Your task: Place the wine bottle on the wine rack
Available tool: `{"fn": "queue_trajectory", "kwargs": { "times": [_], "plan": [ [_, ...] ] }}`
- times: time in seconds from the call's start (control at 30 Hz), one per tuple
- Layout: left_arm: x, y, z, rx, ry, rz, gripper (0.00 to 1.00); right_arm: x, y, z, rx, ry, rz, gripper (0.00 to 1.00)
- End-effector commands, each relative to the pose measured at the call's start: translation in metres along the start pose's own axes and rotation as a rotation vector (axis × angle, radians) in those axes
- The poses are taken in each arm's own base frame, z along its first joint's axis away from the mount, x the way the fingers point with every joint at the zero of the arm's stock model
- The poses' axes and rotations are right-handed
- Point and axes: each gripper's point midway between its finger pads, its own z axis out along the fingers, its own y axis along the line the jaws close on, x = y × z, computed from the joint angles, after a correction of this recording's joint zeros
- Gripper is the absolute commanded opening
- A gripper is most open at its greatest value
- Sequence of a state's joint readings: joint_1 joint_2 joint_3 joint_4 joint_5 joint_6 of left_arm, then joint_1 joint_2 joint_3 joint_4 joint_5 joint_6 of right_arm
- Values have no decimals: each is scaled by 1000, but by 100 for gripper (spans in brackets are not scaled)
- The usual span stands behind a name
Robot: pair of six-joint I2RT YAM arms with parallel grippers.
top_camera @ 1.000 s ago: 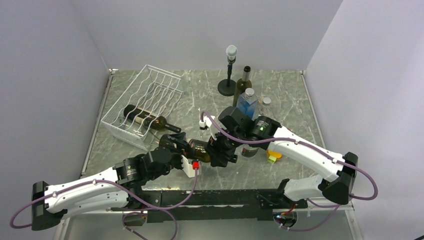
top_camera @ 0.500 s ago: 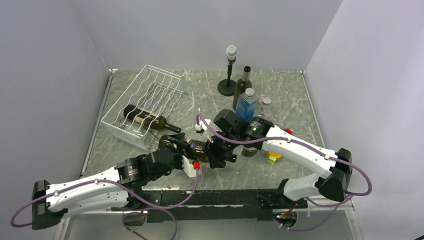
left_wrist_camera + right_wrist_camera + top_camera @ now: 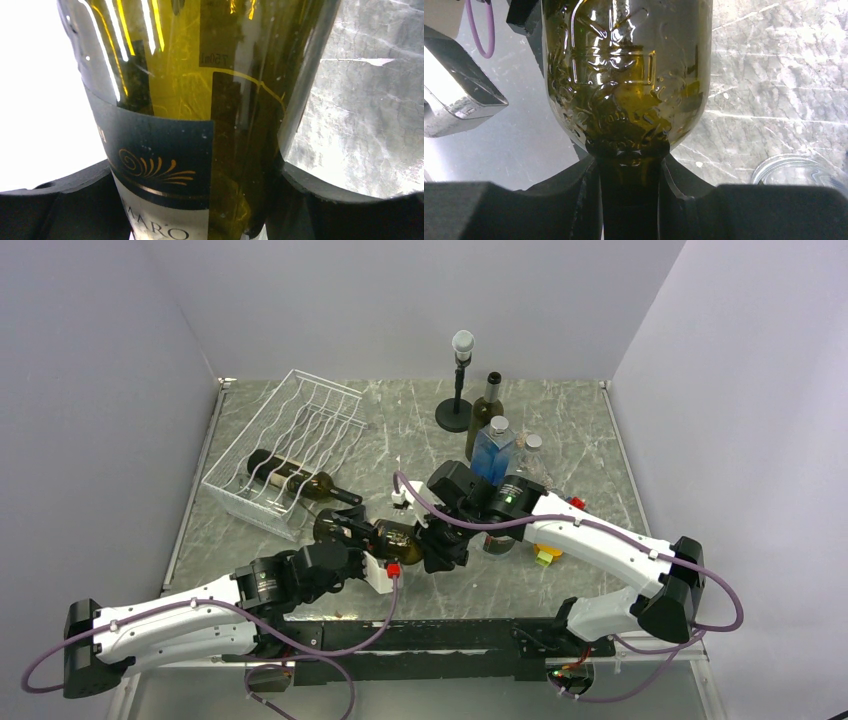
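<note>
A dark green wine bottle (image 3: 393,536) lies level above the table's front middle, held between both arms. My left gripper (image 3: 350,538) is shut on its labelled body (image 3: 200,100), the fingers (image 3: 320,200) pressed to both sides. My right gripper (image 3: 432,545) is shut on the bottle's neck, just below the embossed shoulder (image 3: 629,75). The white wire wine rack (image 3: 320,410) stands tilted at the back left. Another dark bottle (image 3: 300,478) lies in the rack's near end.
Behind the right arm stand a blue bottle (image 3: 494,448), a tall green bottle (image 3: 487,405), a small clear bottle (image 3: 532,452) and a black stand with a white top (image 3: 459,385). A yellow-green block (image 3: 547,556) and a clear glass (image 3: 796,170) sit near the right arm.
My right gripper has closed on the bottle's neck. The left gripper has kept its hold on the bottle's body.
</note>
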State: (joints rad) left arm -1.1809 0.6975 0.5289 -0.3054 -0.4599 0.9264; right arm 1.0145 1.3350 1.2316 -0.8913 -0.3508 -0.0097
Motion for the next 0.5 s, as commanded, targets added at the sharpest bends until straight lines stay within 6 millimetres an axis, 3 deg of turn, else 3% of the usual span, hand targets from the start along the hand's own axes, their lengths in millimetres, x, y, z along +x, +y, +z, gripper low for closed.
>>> {"fn": "queue_trajectory", "kwargs": {
  "times": [0.0, 0.13, 0.2, 0.27, 0.3, 0.33, 0.37, 0.47],
  "plan": [
    [-29, 73, -16, -284, -116, -246, 4, -22, 10, -6, -27, -95, 4, 0],
    [-32, 73, -16, -283, -138, -254, 11, -29, 10, -7, -19, -123, 9, 0],
    [-32, 73, -16, -279, -135, -254, 21, -33, 8, -7, -8, -141, 13, 0],
    [-32, 71, -16, -275, -137, -255, 36, -38, 8, -11, 2, -172, 3, 0],
    [-32, 71, -16, -273, -140, -257, 52, -43, 8, -15, 8, -202, -9, 0],
    [-32, 69, -15, -270, -144, -254, 92, -47, 8, -17, 15, -231, -25, 0],
    [-32, 66, -14, -262, -146, -243, 98, -50, 8, -22, 25, -257, -35, 0],
    [-30, 49, -8, -197, -139, -175, 99, -62, 7, -33, 52, -337, -53, 0]
  ]
}}
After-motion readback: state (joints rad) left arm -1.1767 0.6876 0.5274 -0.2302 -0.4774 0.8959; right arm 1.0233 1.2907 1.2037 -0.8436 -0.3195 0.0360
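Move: The wine bottle lies crosswise in both hands: its middle is about 5 cm to the left hand's right and 1 cm back, and some 7 cm left of the right hand at its neck, 1 cm forward. From the right hand, the wine rack's middle is roughly 32 cm left, 20 cm forward and 8 cm lower. The clear bottle is about 13 cm right of that hand, 1 cm ahead and 9 cm lower. The left fingers release their squeeze on the bottle's body, opening from about three-quarters to fully wide after a short hold. That hand then starts up about 1.5 cm, rolling some 5 degrees so its left side dips. The right fingers keep pinching the neck as that hand rises about half a centimetre. ##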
